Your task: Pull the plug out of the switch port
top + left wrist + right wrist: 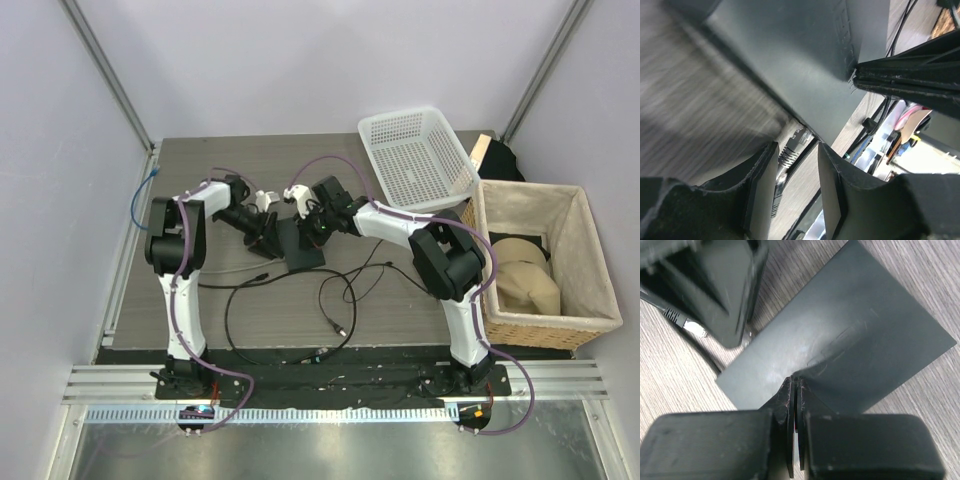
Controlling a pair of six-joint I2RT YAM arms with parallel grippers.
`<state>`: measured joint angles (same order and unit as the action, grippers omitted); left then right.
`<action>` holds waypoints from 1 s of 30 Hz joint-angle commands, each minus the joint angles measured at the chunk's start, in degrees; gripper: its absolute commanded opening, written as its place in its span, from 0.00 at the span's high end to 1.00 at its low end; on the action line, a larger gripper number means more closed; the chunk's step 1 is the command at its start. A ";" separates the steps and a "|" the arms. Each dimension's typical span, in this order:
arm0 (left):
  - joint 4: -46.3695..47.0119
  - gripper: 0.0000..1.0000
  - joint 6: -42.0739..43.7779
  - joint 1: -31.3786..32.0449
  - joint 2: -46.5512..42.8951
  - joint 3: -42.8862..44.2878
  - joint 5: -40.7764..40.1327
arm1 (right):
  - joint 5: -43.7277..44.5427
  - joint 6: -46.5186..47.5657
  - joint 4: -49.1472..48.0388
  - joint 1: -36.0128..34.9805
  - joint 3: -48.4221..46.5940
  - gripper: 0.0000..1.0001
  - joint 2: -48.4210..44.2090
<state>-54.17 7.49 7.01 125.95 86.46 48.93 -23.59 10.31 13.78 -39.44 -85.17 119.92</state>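
The flat dark-grey switch box [303, 245] lies mid-table. My right gripper [796, 382] is shut, with its tips pressed down on the box's top [840, 325]. In the left wrist view the grey plug [791, 147] lies at the box's lower edge [790, 65], its clear tip against the edge where the switch port is. I cannot tell whether it is seated. My left gripper [797, 170] is open and straddles the plug, which sits next to the left finger [762, 190] and has a gap to the other. The plug [692, 326] also shows beside my left gripper [725, 290].
Black cables [290, 300] loop over the table in front of the box. A white plastic basket [415, 155] stands at the back right, and a lined wicker basket [540, 260] sits off the right edge. A blue cable [140, 195] hangs at the far left.
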 commanded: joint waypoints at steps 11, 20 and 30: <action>6.36 0.83 -5.73 5.12 3.69 -1.55 -17.81 | 3.91 -0.02 4.24 -0.55 3.51 0.99 2.78; 1.10 1.00 -5.03 5.04 4.74 2.92 -17.73 | 4.35 0.24 3.89 -0.46 4.83 0.99 1.90; -6.56 1.00 -4.06 3.45 6.24 13.94 -17.03 | 5.66 0.59 3.44 -0.46 8.26 0.99 0.23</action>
<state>-65.54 1.91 11.40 131.96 100.12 38.35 -22.98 9.93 8.60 -39.66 -80.95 118.37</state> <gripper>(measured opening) 0.160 0.030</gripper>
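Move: The plug of the grey cable, at the switch's left edge, sits practically at the left fingertips, about 1 cm to their right and 1 cm lower. The switch's middle is some 5 cm to that hand's right and 3 cm ahead. The black cable's loose plug lies about 4 cm back, 3 cm to the left and 2 cm below. From the right hand, shut on the switch top, the grey plug is roughly 4 cm left, 2 cm back and 1 cm down. Around the grey plug, already straddled at 0.43 open, the left fingers shift about 1 cm right and slightly down towards the switch and close to a narrow gap, seeming to nip it. They hold there, then work forward some 1.5 cm along the port edge and up slightly, tipping about 10 degrees steeper. The right hand stays, its closed fingertips resting on the switch. ##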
